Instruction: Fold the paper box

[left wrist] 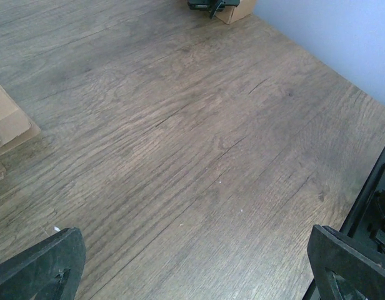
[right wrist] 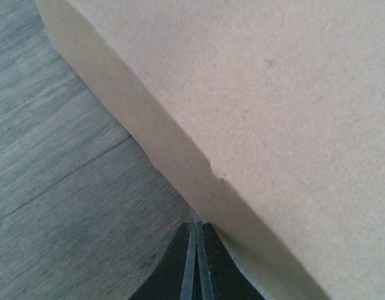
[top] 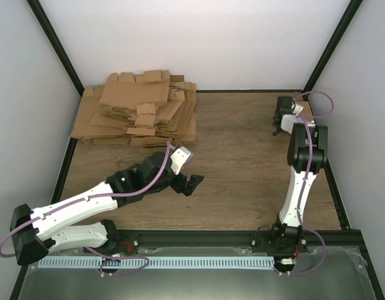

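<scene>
The paper box is a folded brown carton near the table's back right corner, and it fills most of the right wrist view. From above only a brown bit of the box shows beside the right wrist; the box also shows at the top edge of the left wrist view. My right gripper is shut, its tips pressed together against the foot of the carton's side wall, with nothing between them. The right gripper sits just left of the box. My left gripper hangs open over bare wood at mid-table, its fingers wide apart and empty.
A big pile of flat brown cardboard blanks lies at the back left, its edge showing left of the left gripper. A black frame rail borders the table on the right, and white walls close in the sides and back.
</scene>
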Available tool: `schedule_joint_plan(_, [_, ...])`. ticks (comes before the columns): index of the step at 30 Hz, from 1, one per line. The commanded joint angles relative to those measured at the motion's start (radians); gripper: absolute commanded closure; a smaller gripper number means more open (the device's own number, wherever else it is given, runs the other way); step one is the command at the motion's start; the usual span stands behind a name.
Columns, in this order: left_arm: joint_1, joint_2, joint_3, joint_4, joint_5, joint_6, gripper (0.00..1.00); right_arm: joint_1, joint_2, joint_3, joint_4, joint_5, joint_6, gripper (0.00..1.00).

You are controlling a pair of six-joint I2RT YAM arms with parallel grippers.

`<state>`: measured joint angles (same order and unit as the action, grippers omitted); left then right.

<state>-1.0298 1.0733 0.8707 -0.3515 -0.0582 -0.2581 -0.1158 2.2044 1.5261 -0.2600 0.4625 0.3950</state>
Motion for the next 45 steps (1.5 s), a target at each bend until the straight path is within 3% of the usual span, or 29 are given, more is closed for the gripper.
schedule_joint_plan(1, [0.006, -0.001, 0.025, -0.001, 0.008, 0.0, 0.0, -0.003, -0.074, -0.043, 0.045, -0.047, -0.002, 0.99])
schedule_joint_plan(7, [0.007, 0.015, 0.032, -0.003, -0.015, -0.021, 0.0, 0.068, -0.369, -0.298, 0.24, -0.295, -0.069, 0.95])
schedule_joint_plan(15, [0.043, 0.05, 0.023, -0.019, -0.112, -0.163, 0.0, 0.258, -0.706, -0.606, 0.343, -0.463, -0.019, 0.88])
schedule_joint_plan(24, [0.188, 0.082, 0.005, -0.029, -0.12, -0.262, 0.0, 0.275, -0.935, -1.013, 0.593, -0.825, 0.064, 0.78])
schedule_joint_plan(26, [0.222, 0.097, 0.002, -0.049, -0.147, -0.281, 0.0, 0.274, -0.953, -1.068, 0.614, -0.845, 0.069, 0.64])
schedule_joint_plan(30, [0.283, 0.113, -0.01, -0.081, -0.177, -0.299, 0.0, 0.275, -1.006, -1.179, 0.649, -0.889, 0.072, 0.13])
schedule_joint_plan(32, [0.285, 0.097, -0.044, -0.059, -0.185, -0.3, 0.0, 0.275, -1.046, -1.231, 0.679, -0.915, 0.073, 0.01])
schedule_joint_plan(38, [0.285, 0.0, -0.272, 0.146, -0.173, -0.367, 0.0, 0.276, -1.211, -1.318, 0.667, -0.982, 0.101, 0.0])
schedule_joint_plan(45, [0.285, -0.135, -0.398, 0.191, -0.336, -0.282, 0.0, 0.275, -1.454, -1.318, 0.443, -0.844, 0.097, 0.0])
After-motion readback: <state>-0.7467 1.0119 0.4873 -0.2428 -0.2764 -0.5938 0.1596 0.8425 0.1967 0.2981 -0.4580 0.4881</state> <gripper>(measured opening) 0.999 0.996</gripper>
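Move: The closed right fingers are low against the left side of the folded box; its middle is about 6 cm to their right, some 2 cm farther out and about level in height. From the open left hand the same box lies roughly 36 cm ahead, 39 cm right and 20 cm lower, while the cardboard stack is some 35 cm ahead, 26 cm left and 18 cm below. Right hand lifts off the box, sweeping back and left some 35 cm, opening wide; left hand lowers leftward. ##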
